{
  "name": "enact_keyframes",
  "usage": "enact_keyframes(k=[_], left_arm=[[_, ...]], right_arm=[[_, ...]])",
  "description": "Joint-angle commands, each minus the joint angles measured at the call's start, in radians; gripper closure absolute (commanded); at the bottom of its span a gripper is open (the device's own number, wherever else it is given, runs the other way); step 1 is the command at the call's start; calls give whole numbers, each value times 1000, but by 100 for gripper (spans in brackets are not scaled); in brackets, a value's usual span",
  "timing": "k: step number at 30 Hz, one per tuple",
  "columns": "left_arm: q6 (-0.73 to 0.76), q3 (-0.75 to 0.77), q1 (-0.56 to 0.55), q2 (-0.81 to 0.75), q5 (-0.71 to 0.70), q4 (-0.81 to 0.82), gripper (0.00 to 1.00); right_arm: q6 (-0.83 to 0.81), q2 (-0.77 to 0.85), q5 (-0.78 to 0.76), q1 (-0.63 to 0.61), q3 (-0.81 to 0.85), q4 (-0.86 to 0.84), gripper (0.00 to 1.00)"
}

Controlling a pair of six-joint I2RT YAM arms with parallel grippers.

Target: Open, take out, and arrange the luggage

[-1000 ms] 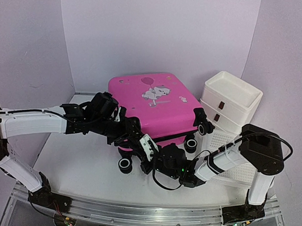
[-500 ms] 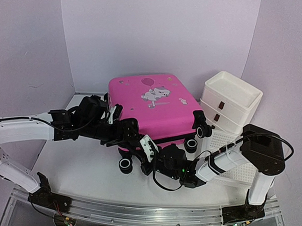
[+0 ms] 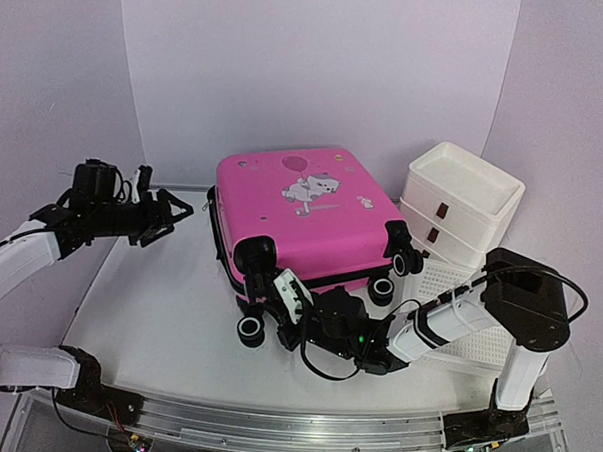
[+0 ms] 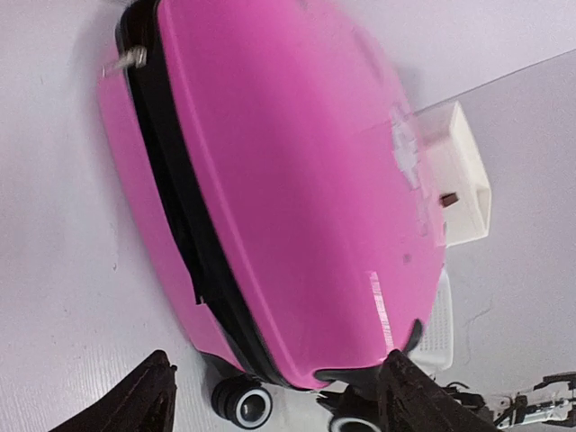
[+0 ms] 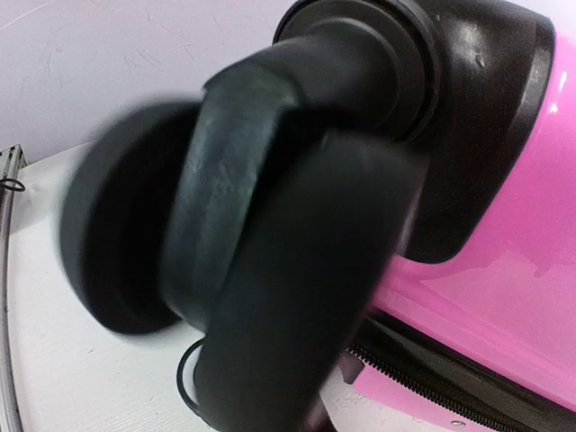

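The hot-pink luggage (image 3: 302, 211) lies flat in the middle of the table with its cartoon print up and its black wheels (image 3: 252, 329) toward me. In the left wrist view the luggage (image 4: 297, 180) shows its black zip band (image 4: 171, 189) and a metal zip pull (image 4: 126, 61) at the far corner. My left gripper (image 3: 164, 212) hangs open and empty, well left of the case, apart from it; the left gripper (image 4: 281, 400) points at it. My right gripper (image 3: 283, 303) sits low against the near-left corner, shut; a blurred wheel (image 5: 270, 252) hides its fingers and whatever they touch.
A white drawer stack (image 3: 458, 203) stands right of the case, with a white mesh basket (image 3: 458, 313) in front of it under the right arm. Lilac walls close in the back and both sides. A metal rail (image 3: 273, 425) runs along the near edge.
My left arm has pulled back from the case's near-left corner to the far left and raised, its jaws opening wider. The right arm and the case have hardly moved.
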State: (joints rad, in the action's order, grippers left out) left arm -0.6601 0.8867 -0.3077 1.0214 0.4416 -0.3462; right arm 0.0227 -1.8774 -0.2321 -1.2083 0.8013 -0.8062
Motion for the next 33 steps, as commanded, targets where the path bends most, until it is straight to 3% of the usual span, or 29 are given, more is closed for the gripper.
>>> enact_keyframes(k=[1, 8, 17, 24, 33], left_arm=[[-33, -66, 13, 185, 198, 190, 26], [-24, -94, 2, 347, 229, 339, 29], [-45, -92, -66, 567, 238, 536, 48], [-33, -128, -97, 633, 237, 588, 61], [-48, -256, -94, 586, 218, 674, 65]], right_arm=[[-14, 21, 68, -78, 69, 26, 100], [-14, -38, -44, -147, 141, 60, 100], [-2, -196, -294, -246, 336, 38, 100], [-15, -311, -408, -255, 519, 65, 100], [-204, -498, -521, -247, 822, 134, 100]])
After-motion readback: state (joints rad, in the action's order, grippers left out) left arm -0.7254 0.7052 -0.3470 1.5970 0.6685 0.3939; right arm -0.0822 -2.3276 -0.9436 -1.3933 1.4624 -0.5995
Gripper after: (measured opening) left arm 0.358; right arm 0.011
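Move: The left gripper is empty. The black seam band on the luggage's left side lies about 5 cm ahead of it, 6 cm to its right and 13 cm lower; the luggage's near left corner is some 5 cm back, 11 cm right and 14 cm below. For the right gripper, shut on the zipper pull, that corner lies about 3 cm ahead and 8 cm left, at its own height. The corner's lower wheel is roughly 4 cm left, 2 cm back and 7 cm below. Drop the left gripper about 13 cm, then push it right and a little forward into the luggage's left side, closing the fingers to about a third open around the black seam band. Meanwhile keep the right gripper shut on the zipper pull and draw it left some 9 cm past the near left wheels, finally easing forward around the corner as the hand swings clockwise nearly 30 degrees. ##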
